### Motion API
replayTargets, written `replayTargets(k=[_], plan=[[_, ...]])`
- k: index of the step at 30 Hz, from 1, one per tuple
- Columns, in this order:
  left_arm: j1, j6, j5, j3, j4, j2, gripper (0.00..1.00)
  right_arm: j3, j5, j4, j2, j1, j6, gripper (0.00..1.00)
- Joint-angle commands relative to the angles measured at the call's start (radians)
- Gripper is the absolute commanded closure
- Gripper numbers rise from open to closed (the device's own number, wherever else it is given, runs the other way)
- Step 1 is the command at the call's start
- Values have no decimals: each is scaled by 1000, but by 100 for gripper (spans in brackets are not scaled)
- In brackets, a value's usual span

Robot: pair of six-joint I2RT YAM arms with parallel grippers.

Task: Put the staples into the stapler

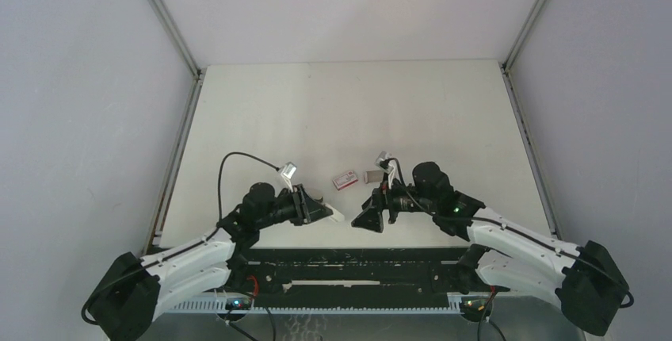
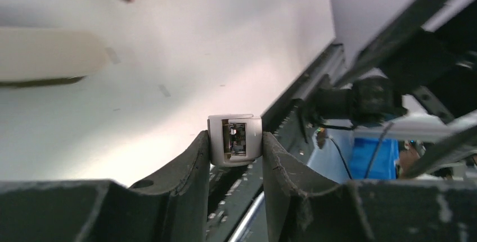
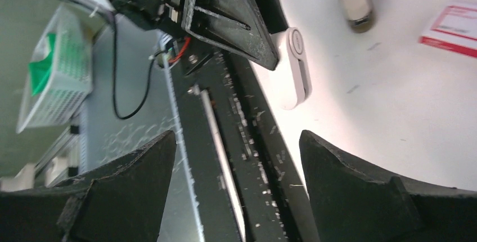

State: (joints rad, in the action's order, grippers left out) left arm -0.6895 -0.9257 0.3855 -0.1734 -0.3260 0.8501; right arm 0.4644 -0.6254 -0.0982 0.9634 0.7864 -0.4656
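My left gripper [image 1: 320, 209] is shut on the small white stapler [image 1: 337, 216], just above the table's near edge. In the left wrist view the stapler [image 2: 253, 136] sits between the fingertips of that gripper [image 2: 235, 147], its open end showing metal inside. The right wrist view has the stapler [image 3: 293, 70] sticking out of the left fingers [image 3: 242, 22]. A short pale grey block, apparently the staples [image 1: 371, 176] [image 3: 354, 0], lies on the table behind. My right gripper [image 1: 370, 219] [image 3: 237, 140] faces the stapler, open and holding nothing.
A red-and-white box [image 1: 343, 179] [image 3: 453, 28] lies beside the pale block, mid-table. The black base rail [image 3: 225, 140] runs along the near edge under the right gripper. A white mesh basket [image 3: 50, 67] stands off the table. Grey walls enclose three sides.
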Motion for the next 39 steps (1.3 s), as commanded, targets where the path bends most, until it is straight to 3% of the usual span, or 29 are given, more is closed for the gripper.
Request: replayTargets(k=[1,8,12,18,24,29,34,39], plan=[[46,-30,-82,44,-49,53,100,11,174,103,-76,-9,83,21],[67,-14,-158,76,-19,74,99,-33,263,112,-136,-10,82,21],[94,23,-167,77,25,81,65,-55,294,102,-157,-10,75,21],[131,72,-181,66,89,92,36,-68,314,102,-180,-13,79,21],[146,135,-291,22,269,0,23,-68,379,133,-200,-16,78,21],[187,212,-349,-53,332,-74,13,-41,548,179,-200,-45,37,21],[402,306,-243,-173,260,37,11,1,580,188,-140,-242,38,20],[712,306,-209,-219,133,75,10,-6,687,112,-60,-499,47,20]])
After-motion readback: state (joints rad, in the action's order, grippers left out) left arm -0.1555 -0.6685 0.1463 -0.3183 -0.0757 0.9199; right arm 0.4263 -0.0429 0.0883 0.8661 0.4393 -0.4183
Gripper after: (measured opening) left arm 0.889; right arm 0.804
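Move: Below the left hand, which already holds the white stapler, the bare table spot for it lies about 8 cm down, 2 cm ahead and 3 cm left. From the same hand, the beige piece is some 7 cm ahead and 5 cm left, the red-and-white staple box 12 cm ahead and 5 cm right, and the brown tray 12 cm ahead and 14 cm right. From the empty right hand that spot is roughly 12 cm left, 5 cm ahead and 13 cm lower. Lowering the stapler some 6 cm while easing left and slightly forward, the left hand opens to set it on the table, then sweeps forward-left and climbs away, turning counter-clockwise about 35 degrees. The right hand, empty and open throughout, draws off forward-right, about 14 cm each way, sinking a little and swinging clockwise. ##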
